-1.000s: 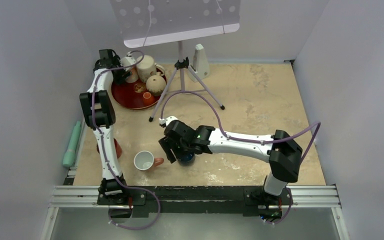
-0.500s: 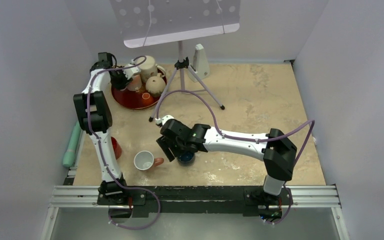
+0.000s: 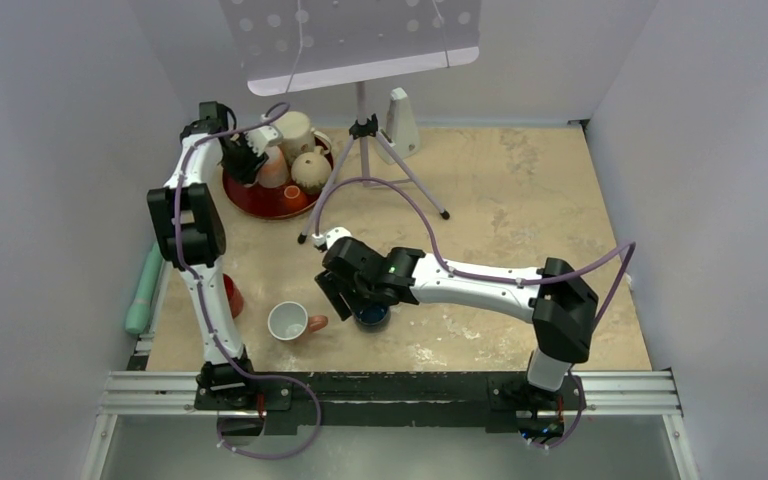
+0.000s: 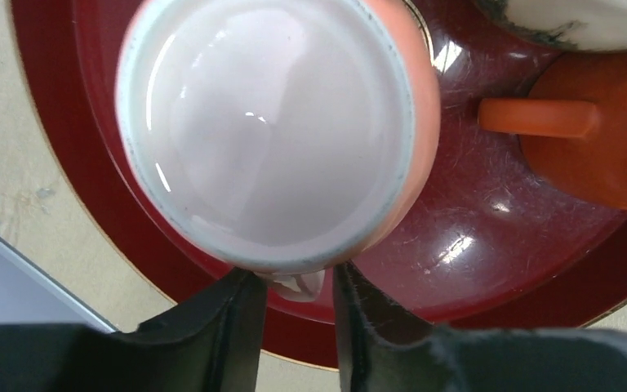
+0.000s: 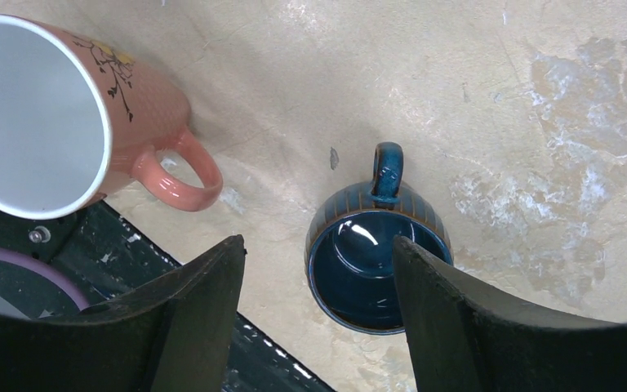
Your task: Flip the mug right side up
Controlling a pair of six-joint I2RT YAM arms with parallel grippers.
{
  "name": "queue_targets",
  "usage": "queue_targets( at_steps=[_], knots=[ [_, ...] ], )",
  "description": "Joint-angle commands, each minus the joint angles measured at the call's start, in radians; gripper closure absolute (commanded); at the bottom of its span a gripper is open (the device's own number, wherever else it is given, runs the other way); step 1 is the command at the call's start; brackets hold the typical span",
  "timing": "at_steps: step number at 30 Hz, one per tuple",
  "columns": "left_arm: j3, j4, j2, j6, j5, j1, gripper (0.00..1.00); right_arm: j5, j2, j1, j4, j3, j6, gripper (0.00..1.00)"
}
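Note:
A salmon mug (image 4: 269, 122) with a white inside is over the red tray (image 4: 473, 269), its mouth turned toward the left wrist camera. My left gripper (image 4: 294, 298) is closing on its pale handle (image 4: 302, 286), which sits between the two black fingers. In the top view the mug (image 3: 274, 170) is at the tray's left part, with the left gripper (image 3: 248, 160) beside it. My right gripper (image 5: 318, 269) hangs open over the table near the front, above an upright dark blue mug (image 5: 375, 265), and holds nothing.
An orange mug (image 4: 596, 147) and cream crockery (image 3: 295, 135) share the tray (image 3: 260, 205). A pink flowered mug (image 5: 57, 114) stands left of the blue one (image 3: 372, 318). A tripod stand (image 3: 365, 165) rises behind the right arm. A green object (image 3: 143, 290) lies at the table's left edge.
The left gripper is closing on the salmon mug's handle and has moved toward the front over the tray, hiding part of the orange mug. The right arm has barely shifted.

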Motion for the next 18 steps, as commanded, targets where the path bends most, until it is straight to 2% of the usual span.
queue_targets(
  at_steps=[1,3,7,8,12,18],
  knots=[
    [0.026,-0.052,0.039,0.043,-0.03,-0.009,0.66,0.034,-0.051,0.006,0.009,-0.001,-0.011,0.31],
    [0.019,-0.066,0.042,0.052,-0.038,-0.01,0.73,0.043,-0.052,0.007,0.001,0.003,-0.01,0.31],
    [-0.011,-0.042,0.036,0.035,-0.071,-0.011,0.97,0.054,-0.07,0.007,0.006,0.007,-0.001,0.3],
    [-0.01,-0.042,0.031,0.019,-0.073,-0.01,1.0,0.057,-0.074,0.006,0.009,0.008,0.001,0.3],
    [-0.032,-0.06,-0.023,-0.077,-0.023,0.0,1.0,0.073,-0.091,0.006,0.014,0.012,0.009,0.3],
    [-0.088,-0.107,-0.168,-0.403,0.057,0.058,1.0,0.076,-0.121,0.001,0.069,0.035,0.026,0.26]
  ],
)
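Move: The upturned peach mug's middle lies about 4 cm ahead and 6 cm right of the left hand, roughly 1 cm below it, with its handle already between the open fingers. The small orange mug is some 11 cm right, 1 cm back and 3 cm lower; the round cream pot is 14 cm right and 3 cm ahead, the big cream mug 11 cm right and 12 cm ahead, both about level in height. From the right hand the peach mug is about 39 cm ahead, 18 cm left and 6 cm below. The peach mug's handle is pinched as the left fingers sink about 1 cm and close around it; keeping that grip, the hand then draws back towards the robot some 2 cm, turning slightly counter-clockwise. Meanwhile the open, empty right hand rises about 3 cm, away from the blue mug. ##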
